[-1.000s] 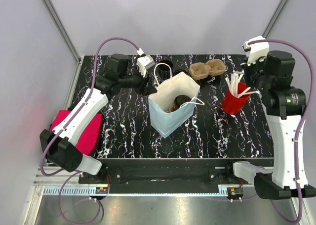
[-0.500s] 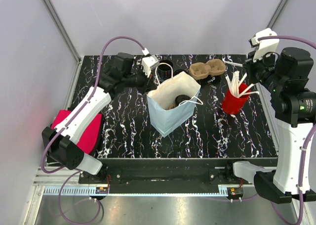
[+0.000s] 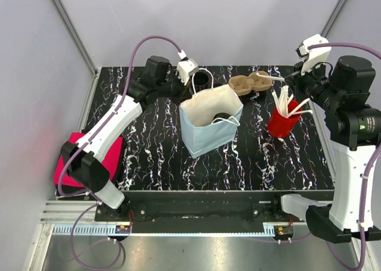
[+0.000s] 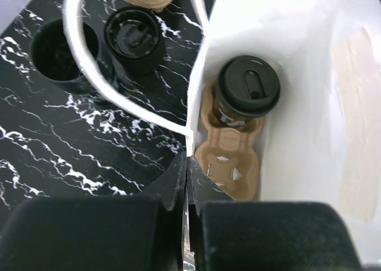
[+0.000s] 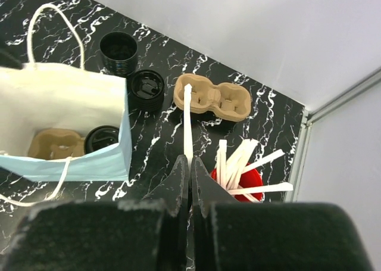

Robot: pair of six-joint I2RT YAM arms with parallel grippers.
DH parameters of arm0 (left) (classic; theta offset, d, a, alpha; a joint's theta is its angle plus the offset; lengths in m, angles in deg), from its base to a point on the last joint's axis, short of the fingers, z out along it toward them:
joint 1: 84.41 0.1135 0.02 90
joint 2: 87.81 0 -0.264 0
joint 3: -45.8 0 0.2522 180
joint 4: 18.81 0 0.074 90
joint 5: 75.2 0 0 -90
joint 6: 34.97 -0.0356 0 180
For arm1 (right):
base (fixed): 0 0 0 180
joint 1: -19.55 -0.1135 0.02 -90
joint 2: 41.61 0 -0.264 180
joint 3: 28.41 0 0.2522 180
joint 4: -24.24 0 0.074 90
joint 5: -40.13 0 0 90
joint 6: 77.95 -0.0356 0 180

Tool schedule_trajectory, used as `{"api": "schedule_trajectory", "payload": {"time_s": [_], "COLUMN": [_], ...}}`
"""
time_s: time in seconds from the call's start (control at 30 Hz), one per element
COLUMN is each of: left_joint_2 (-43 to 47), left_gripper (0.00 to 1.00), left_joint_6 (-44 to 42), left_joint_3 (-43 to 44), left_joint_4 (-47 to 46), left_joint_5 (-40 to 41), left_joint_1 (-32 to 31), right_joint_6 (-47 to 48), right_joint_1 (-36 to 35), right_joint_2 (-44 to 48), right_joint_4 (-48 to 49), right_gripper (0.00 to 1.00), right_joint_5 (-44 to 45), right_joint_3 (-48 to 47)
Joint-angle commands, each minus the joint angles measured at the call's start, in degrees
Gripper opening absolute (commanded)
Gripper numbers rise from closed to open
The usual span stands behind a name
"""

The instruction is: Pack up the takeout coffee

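Note:
A light blue paper bag (image 3: 205,134) (image 4: 309,74) stands open mid-table. Inside it a brown carrier (image 4: 229,164) holds a lidded black coffee cup (image 4: 247,86) (image 3: 221,117). My left gripper (image 4: 187,164) (image 3: 184,97) is shut on the bag's back-left rim, beside its white handle (image 4: 89,74). My right gripper (image 5: 190,164) (image 3: 289,79) is shut on one white straw (image 5: 188,122) (image 3: 269,77), held in the air above the table. On the right, a red cup (image 3: 283,121) (image 5: 235,181) holds several more straws.
Behind the bag stand a lidded black cup (image 4: 134,39) (image 5: 147,87) and an open black cup (image 4: 56,50) (image 3: 202,78). An empty brown carrier (image 3: 250,82) (image 5: 211,97) lies at the back. A pink cloth (image 3: 89,158) sits at the left table edge.
My left gripper moved right and closed on the bag's rim, and the bag shifted slightly. My right gripper rose from the red cup with one straw pinched in it.

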Motion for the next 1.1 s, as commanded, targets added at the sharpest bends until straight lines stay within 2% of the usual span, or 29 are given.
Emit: {"api": "schedule_trajectory", "payload": {"time_s": [0.0,0.47,0.73,0.8,0.87,0.93,0.97,1.07], "left_joint_2": [-2.86,-13.85,-18.07,-17.81,-16.50,-15.00,-13.34,-10.61], "left_gripper": [0.00,0.00,0.00,0.06,0.18,0.27,0.40,0.61], "left_joint_6": [-0.96,-1.40,-0.96,-0.70,-0.52,-0.17,-0.08,0.36], "left_joint_3": [6.03,18.60,24.41,24.41,23.36,22.04,20.30,17.04], "left_joint_4": [-1.74,-1.30,-0.86,-0.86,-0.86,-1.38,-1.73,-2.88], "left_joint_5": [3.61,7.66,9.68,9.86,9.86,9.86,9.86,9.51], "left_joint_1": [-0.74,-1.79,-2.59,-2.59,-2.59,-2.59,-2.50,-2.59], "right_joint_6": [-0.32,1.18,3.02,3.29,3.81,4.25,4.69,5.57], "right_joint_1": [-0.06,-4.36,-17.09,-18.77,-21.67,-25.00,-26.41,-30.45], "right_joint_2": [-0.89,-2.82,-4.93,-6.07,-6.60,-7.31,-7.92,-9.06], "right_joint_4": [2.32,0.47,-1.11,-1.72,-1.46,-1.11,-0.76,-0.23], "right_gripper": [0.00,0.00,0.00,0.00,0.00,0.00,0.00,0.00], "right_joint_5": [-4.10,-3.06,7.23,9.15,12.22,15.04,17.58,20.93], "right_joint_3": [-2.17,-4.81,-3.84,-3.49,-2.44,-1.65,-0.86,0.02]}}
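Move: The bag's middle is roughly 21 cm to the right hand's left, 2 cm farther out and 32 cm below; that hand already holds a white stick. The red cup stands some 8 cm to its right and 4 cm farther out, the carriers about 22 cm ahead and 2 cm left. The left fingers are shut on the bag's rim, the bag's middle 8 cm right, 5 cm back and 13 cm below them; the empty black cup stands about 14 cm ahead of them and 3 cm right. Forward and to its right, about 9 cm, the left hand drags the bag by its pinched rim, stops, then opens its fingers to half and lets go. Meanwhile the right hand carries the stick left towards the bag's mouth, about 10 cm, slowly at first, then faster while sinking some 4 cm, turning about 15 degrees counter-clockwise and tilting a little down. ##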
